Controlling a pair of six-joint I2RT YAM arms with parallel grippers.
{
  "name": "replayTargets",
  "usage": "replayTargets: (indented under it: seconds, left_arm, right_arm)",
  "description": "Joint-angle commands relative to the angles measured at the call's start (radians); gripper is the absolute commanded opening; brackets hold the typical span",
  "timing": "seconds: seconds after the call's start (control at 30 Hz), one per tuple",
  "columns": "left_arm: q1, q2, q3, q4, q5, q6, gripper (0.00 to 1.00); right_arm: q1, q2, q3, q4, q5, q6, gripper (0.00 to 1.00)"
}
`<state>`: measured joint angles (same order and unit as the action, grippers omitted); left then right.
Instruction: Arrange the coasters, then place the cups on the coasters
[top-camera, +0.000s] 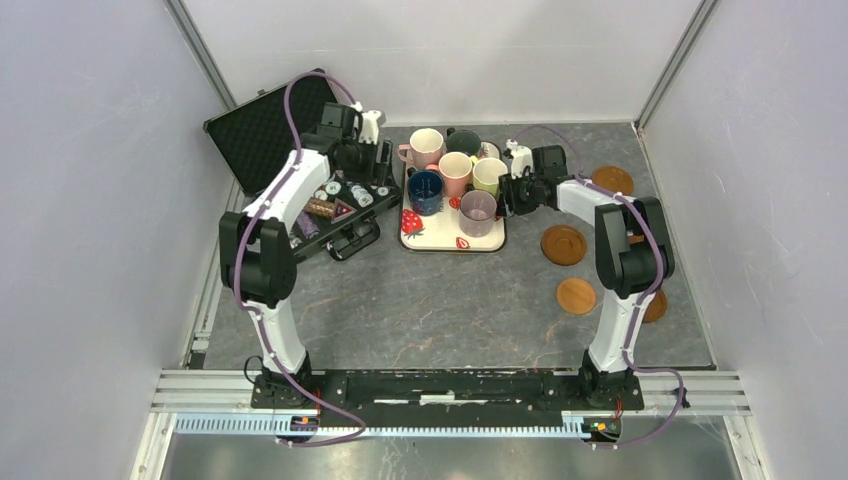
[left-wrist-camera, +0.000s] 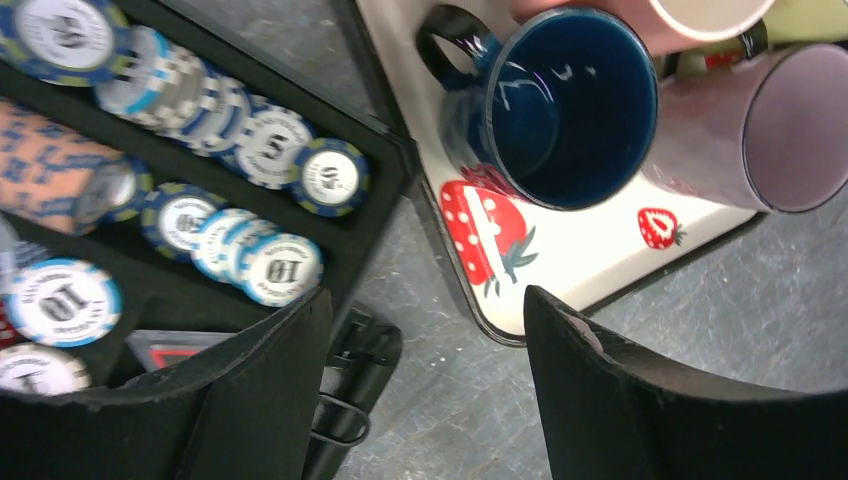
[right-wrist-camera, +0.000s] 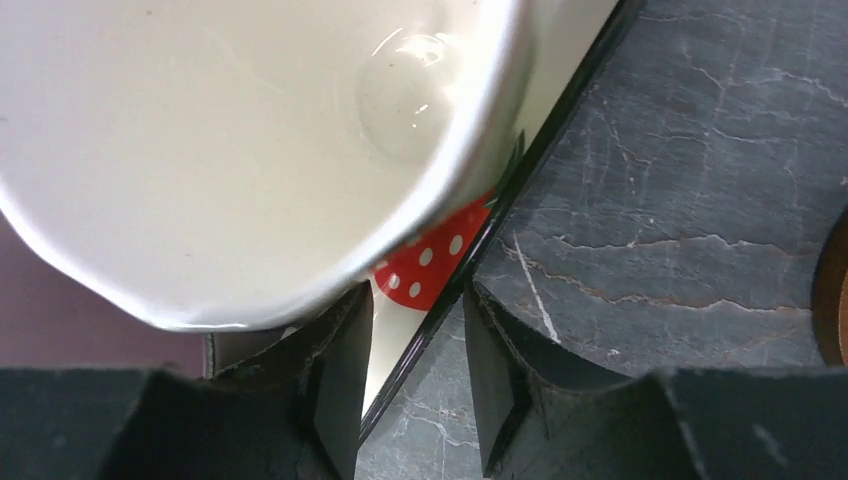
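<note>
Several cups stand crowded on the strawberry-print tray (top-camera: 450, 246): two pink (top-camera: 427, 146), dark green (top-camera: 463, 140), yellow-green (top-camera: 490, 173), navy (top-camera: 425, 190) and lilac (top-camera: 478, 210). Brown coasters (top-camera: 563, 245) (top-camera: 576, 296) (top-camera: 612, 180) lie on the table to the right, and one more is half hidden behind the right arm. My left gripper (top-camera: 385, 170) (left-wrist-camera: 428, 310) is open over bare table between the chip case and the tray's left rim (left-wrist-camera: 500, 325), near the navy cup (left-wrist-camera: 560, 110). My right gripper (top-camera: 508, 195) (right-wrist-camera: 418, 295) straddles the tray's right rim (right-wrist-camera: 500, 215), narrowly open, one finger under a pale cup (right-wrist-camera: 250, 130).
An open black case (top-camera: 270, 125) of poker chips (left-wrist-camera: 270, 150) lies left of the tray, its latch just under my left fingers. A coaster's edge (right-wrist-camera: 835, 290) shows at the right of the right wrist view. Enclosure walls stand on three sides.
</note>
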<state>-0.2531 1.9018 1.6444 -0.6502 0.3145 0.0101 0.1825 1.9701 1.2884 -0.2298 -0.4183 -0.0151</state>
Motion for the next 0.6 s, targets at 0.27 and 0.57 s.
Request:
replayTargets:
  seconds: [0.27,0.57]
  left_arm:
    - [0.075,0.005,0.141,-0.095,0.008,-0.045,0.79]
    - [0.084,0.014,0.173,-0.112,0.005,-0.047,0.80]
  right_arm:
    - [0.003,-0.016,-0.164,0.108,-0.056,0.136,0.25]
    - [0.002,-0.119,-0.312,0.031,-0.069,0.053,0.00]
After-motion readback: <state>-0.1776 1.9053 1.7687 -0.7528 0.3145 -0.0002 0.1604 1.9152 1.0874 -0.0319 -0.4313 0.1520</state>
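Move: The tray's right rim lies right at the right hand, about 2 cm below it and running between the open fingertips. From that hand the yellow-green cup stands some 5 cm ahead and 4 cm to the left, and the purple cup level with it, about 6 cm left. The nearest brown coaster lies roughly 8 cm back and 12 cm right. For the left hand the gripped rim is about 25 cm right, level with it and 12 cm below. Down and back, about 2 cm each way, the right hand sinks onto the tray's right rim beside the purple cup, turning some 10 degrees clockwise while its half-open fingers shut and pinch the rim, then eases back with it. The empty left hand, fingers open, draws off left and up, about 5 cm, away from the tray. ##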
